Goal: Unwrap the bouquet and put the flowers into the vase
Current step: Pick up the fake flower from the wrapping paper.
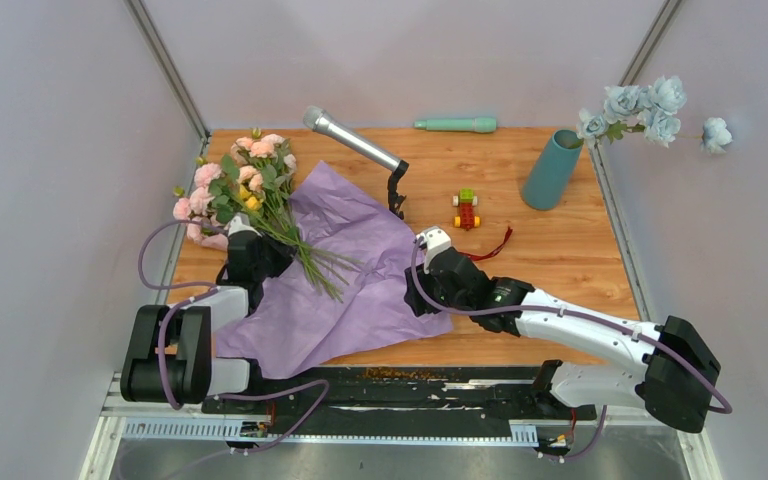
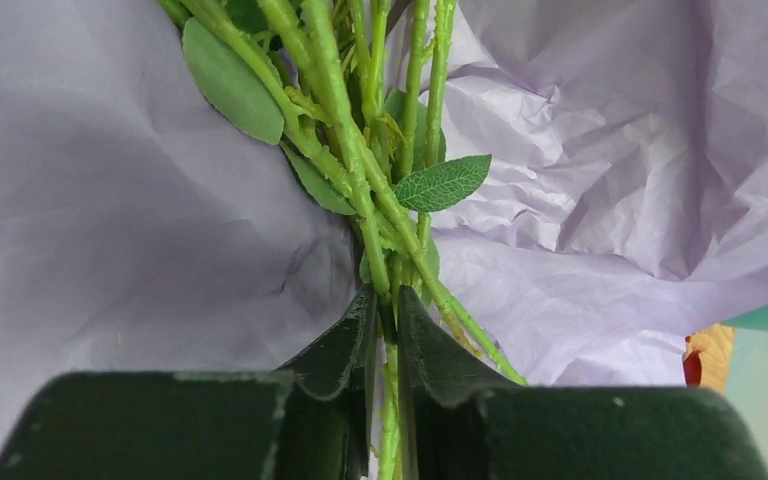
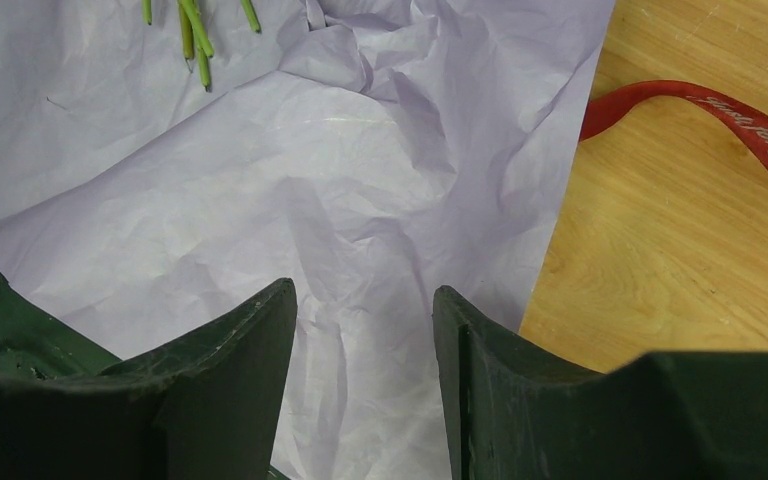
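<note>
The bouquet lies unwrapped: the flowers, pink, yellow and cream roses, rest at the table's left with their green stems across the spread lilac paper. My left gripper is shut on the stems, and one stem runs down between its fingers. My right gripper stands open over the paper's right edge, nothing between its fingers. The dark red ribbon lies loose on the wood to the right. The teal vase stands at the back right.
A microphone on a black stand leans over the paper's far edge. A mint-green rod lies at the back. A small red-and-yellow toy sits mid-table. Pale blue flowers stand in the vase.
</note>
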You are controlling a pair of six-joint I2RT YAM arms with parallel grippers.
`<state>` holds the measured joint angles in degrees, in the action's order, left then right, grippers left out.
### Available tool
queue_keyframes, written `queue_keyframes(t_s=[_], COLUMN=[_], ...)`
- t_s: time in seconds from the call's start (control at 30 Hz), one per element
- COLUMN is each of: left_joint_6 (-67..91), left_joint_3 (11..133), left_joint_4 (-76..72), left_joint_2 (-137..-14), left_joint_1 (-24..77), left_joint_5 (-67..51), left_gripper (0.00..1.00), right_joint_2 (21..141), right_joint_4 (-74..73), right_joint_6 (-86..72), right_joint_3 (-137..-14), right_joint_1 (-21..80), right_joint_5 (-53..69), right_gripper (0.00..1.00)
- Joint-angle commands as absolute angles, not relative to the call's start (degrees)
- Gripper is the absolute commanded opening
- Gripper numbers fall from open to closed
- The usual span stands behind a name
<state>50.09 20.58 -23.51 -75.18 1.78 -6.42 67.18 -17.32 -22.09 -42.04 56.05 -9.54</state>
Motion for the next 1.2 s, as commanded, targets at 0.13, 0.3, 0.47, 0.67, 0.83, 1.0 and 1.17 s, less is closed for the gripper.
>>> queue_keyframes(t_s=[0.13,0.3,0.47,0.67,0.83,1.0,1.17], left_joint_6=[52.89,55.01,55.05,52.60,48.37,40.07,30.19], left_joint_3=[17.92,15.08,12.23,9.05,10.49,17.18,29.28], left_joint_4=[-29.62,-31.20,-30.07,-25.67,-18.42,-6.65,4.66], left_joint_2=[-74.21,-68.72,-59.07,-44.79,-31.70,-24.00,-25.06], left_joint_1=[0.64,0.62,0.60,0.57,0.61,0.62,3.45], left_joint_5=[-7.81,-7.54,-6.56,-6.86,-12.41,-22.74,-33.11], left_gripper=[0.02,0.00,0.00,0.00,0.00,0.00,0.00], right_joint_2=[65.32,65.15,65.17,63.86,61.86,58.97,54.47], right_joint_4=[-16.62,-16.83,-16.91,-16.92,-16.80,-14.61,-8.19], right_joint_6=[-23.12,-23.19,-23.42,-23.73,-23.52,-22.05,-20.51], right_joint_3=[-41.84,-41.70,-41.61,-41.48,-41.91,-43.07,-44.14], right_joint_1=[55.64,55.70,55.67,55.66,55.64,55.58,54.76], right_joint_5=[-10.69,-10.78,-10.77,-11.28,-11.25,-6.88,3.71], right_gripper=[0.53,0.53,0.53,0.53,0.53,0.54,0.57])
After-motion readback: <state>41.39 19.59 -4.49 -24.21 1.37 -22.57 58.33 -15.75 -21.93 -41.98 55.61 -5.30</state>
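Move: The flower's stem crosses right between the left fingertips, a few centimetres above the wrapping paper. From there the bouquet's blooms lie about 14 cm ahead and 9 cm to the left, and the loose stem ends some 6 cm back and 8 cm to the right. The microphone stand is roughly 13 cm ahead and 20 cm to the right. From the right hand, the gripped stretch of stem is about 24 cm left, 12 cm ahead and 6 cm lower. Almost in place at first, the left fingers, already around the single stem, close fully on it. Then the hand lifts about 16 cm, away from the bunch and paper, drawing back some 8 cm and swinging a little right near the end, while the wrist tips the fingers up some 30 degrees and turns clockwise. The open right hand rises a few centimetres late on. ##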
